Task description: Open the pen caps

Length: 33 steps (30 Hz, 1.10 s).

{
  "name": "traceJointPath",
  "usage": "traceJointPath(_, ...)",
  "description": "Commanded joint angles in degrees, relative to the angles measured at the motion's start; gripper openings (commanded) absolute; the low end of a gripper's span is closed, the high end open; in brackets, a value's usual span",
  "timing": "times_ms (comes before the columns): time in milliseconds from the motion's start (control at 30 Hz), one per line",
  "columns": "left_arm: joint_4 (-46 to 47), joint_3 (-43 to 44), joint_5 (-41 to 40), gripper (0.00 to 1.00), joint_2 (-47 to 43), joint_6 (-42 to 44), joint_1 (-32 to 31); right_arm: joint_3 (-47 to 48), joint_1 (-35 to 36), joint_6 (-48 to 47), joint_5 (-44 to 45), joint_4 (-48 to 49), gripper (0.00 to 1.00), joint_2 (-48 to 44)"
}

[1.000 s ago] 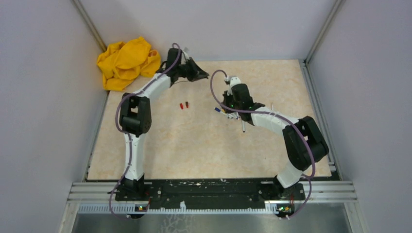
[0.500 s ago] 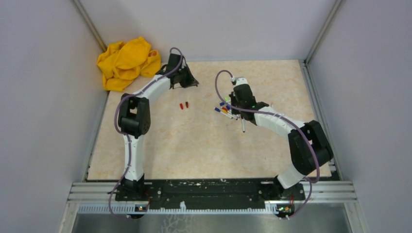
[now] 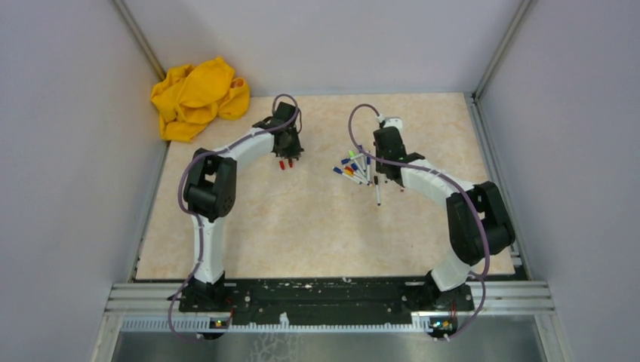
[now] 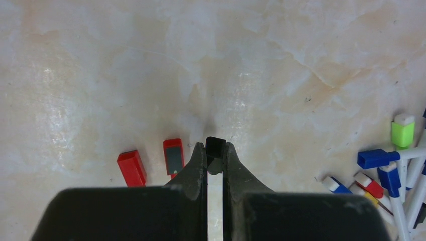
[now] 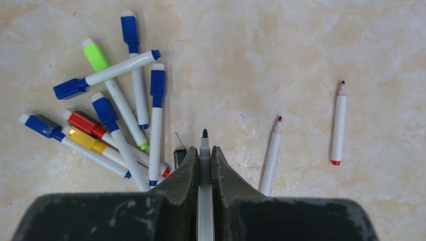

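My left gripper (image 4: 215, 148) is shut on a small black pen cap (image 4: 215, 144) and hovers just right of two red pen caps (image 4: 131, 167) (image 4: 174, 154) lying on the table. In the top view the left gripper (image 3: 290, 153) stands over those red caps (image 3: 281, 164). My right gripper (image 5: 204, 150) is shut on an uncapped white pen (image 5: 205, 143) whose black tip pokes out past the fingers. A pile of capped pens (image 5: 110, 115) with blue, red, green and yellow caps lies to its left. That pile (image 3: 352, 167) sits between the two grippers.
Two uncapped pens (image 5: 271, 155) (image 5: 339, 125) lie to the right of the right gripper. A small dark piece (image 5: 179, 154) rests beside its left finger. A crumpled yellow cloth (image 3: 198, 96) sits in the far left corner. Grey walls (image 3: 68, 151) enclose the table.
The left arm swung from the back near the cloth forward to above the red caps. The right gripper shifted right, off the pen pile, which now shows fully.
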Motion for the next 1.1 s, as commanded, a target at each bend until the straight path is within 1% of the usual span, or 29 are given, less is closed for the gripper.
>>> traceJointPath(0,-2.0,-0.5,-3.6,0.03,-1.1,0.9,-0.9,2.4,-0.7,0.8,2.8,-0.1,0.0,2.6)
traceJointPath(100,-2.5,-1.1,-4.7,0.05,-0.8,1.0,-1.1,2.0,-1.0,1.1,3.1,0.2,0.0,4.0)
traceJointPath(167,-3.0,-1.4,-5.6,0.09,-0.6,0.9,-1.1,1.6,-1.2,1.4,3.6,0.4,0.0,4.6)
traceJointPath(300,-3.1,-2.2,-6.4,0.26,-0.4,0.9,-1.1,0.7,-1.7,1.8,3.4,1.2,0.0,5.7)
traceJointPath(500,-3.1,-2.5,-6.2,0.46,-0.1,0.4,-1.0,0.4,-2.9,1.9,3.5,1.3,0.0,7.8)
traceJointPath(567,-2.9,-2.4,-6.1,0.51,-0.2,0.3,-1.1,0.3,-3.3,2.0,3.0,1.5,0.0,8.3)
traceJointPath(600,-2.9,-2.3,-6.0,0.52,-0.3,0.3,-1.1,0.1,-3.5,2.1,2.7,1.5,0.01,8.6)
traceJointPath(700,-2.8,-2.1,-5.5,0.55,-0.8,-0.2,-1.1,0.7,-4.1,2.3,2.1,0.8,0.07,10.0)
traceJointPath(867,-2.0,-1.7,-4.5,0.56,-2.9,-0.5,-1.2,1.1,-4.4,2.6,2.1,0.2,0.21,10.4)
traceJointPath(1067,-1.3,-0.5,-2.4,0.57,-4.6,-1.0,-1.5,1.2,-4.5,2.8,2.3,-0.3,0.29,10.6)
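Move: The black cap already pinched in the left fingers is bound for bare table about 2 cm below, 1 cm back and 1 cm left. The nearer red cap lies some 3 cm left of the hand and 1 cm back, the farther one about 5 cm left and 2 cm back. The uncapped black pen in the right hand goes to a spot about 7 cm down, 4 cm right, 1 cm back. The near uncapped red pen lies 7 cm right and 1 cm back, the far one 14 cm right and 3 cm ahead, a capped black pen 2 cm left and 5 cm back. The black cap is eased down, left and back by 1 to 2 cm in the left hand, whose fingers spread from about a third of the way through and let go of it. Meanwhile the uncapped pen is lowered about 7 cm and carried some 4 cm right beside the near red pen, the right wrist tipping down about 10 degrees; near the end those fingers part a little and release the pen. ##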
